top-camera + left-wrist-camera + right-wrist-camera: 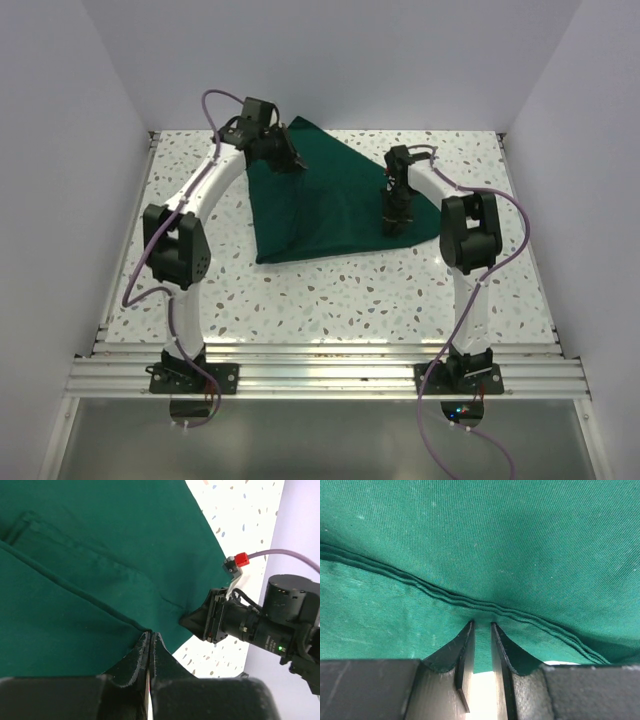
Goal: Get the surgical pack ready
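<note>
The surgical pack [320, 210] is a dark green cloth spread as a rough triangle on the speckled table [300, 300]. My left gripper [290, 160] is at its far left part, raised a little. In the left wrist view its jaws [150, 636] are shut on a fold of the cloth [100, 555]. My right gripper [395, 225] points down near the cloth's front edge. In the right wrist view its fingertips [482, 624] stand a narrow gap apart, pressed onto the cloth [495, 540] by its stitched hem [420, 582], with cloth showing between them.
White walls [70, 200] close in the table on the left, right and back. An aluminium rail [320, 375] runs along the near edge by the arm bases. The right arm's wrist [260, 630] and purple cable [290, 555] show in the left wrist view, close to the cloth's edge.
</note>
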You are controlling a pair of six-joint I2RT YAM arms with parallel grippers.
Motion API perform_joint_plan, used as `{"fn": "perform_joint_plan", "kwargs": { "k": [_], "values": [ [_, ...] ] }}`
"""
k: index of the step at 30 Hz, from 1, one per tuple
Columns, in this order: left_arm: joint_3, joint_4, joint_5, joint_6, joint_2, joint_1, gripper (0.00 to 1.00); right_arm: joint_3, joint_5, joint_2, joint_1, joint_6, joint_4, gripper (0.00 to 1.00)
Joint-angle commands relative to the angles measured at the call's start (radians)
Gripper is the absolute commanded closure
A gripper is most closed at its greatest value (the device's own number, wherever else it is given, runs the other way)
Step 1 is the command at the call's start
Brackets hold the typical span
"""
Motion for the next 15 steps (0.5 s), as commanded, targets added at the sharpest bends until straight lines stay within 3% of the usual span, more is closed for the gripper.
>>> {"fn": "perform_joint_plan", "kwargs": {
  "k": [1,15],
  "values": [
    [0.082,0.025,0.056,-0.010,0.046,-0.032,1.00,-0.003,-0.020,0.044,-0.001,-0.002,0.028,0.77],
    [0.153,0.051,0.079,-0.004,0.218,-0.102,1.00,-0.016,-0.031,0.070,-0.004,-0.001,0.028,0.77]
  ]
}}
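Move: The left hand already has a corner of the green cloth pinched about 20 cm above the table. The spot it is bringing the corner to, near the cloth's middle, lies some 10 cm to its right, level ahead and about 19 cm below. The left fold is 11 cm to its left, the near edge roughly 14 cm back. From the right hand, that spot is about 8 cm ahead and 13 cm to the left, at its own height; the near edge lies 4 cm behind it. The left hand, shut on the cloth corner, lowers it about 7 cm while carrying it some 5 cm to the right, over the lower layer and towards the right hand; the sideways travel slows as the sinking goes on, and the wrist tips slightly further down and turns about 5 degrees clockwise. The right hand stays put with its fingertips down on the folded cloth just inside the near edge, slightly parted, and keeps the cloth pinned there. ##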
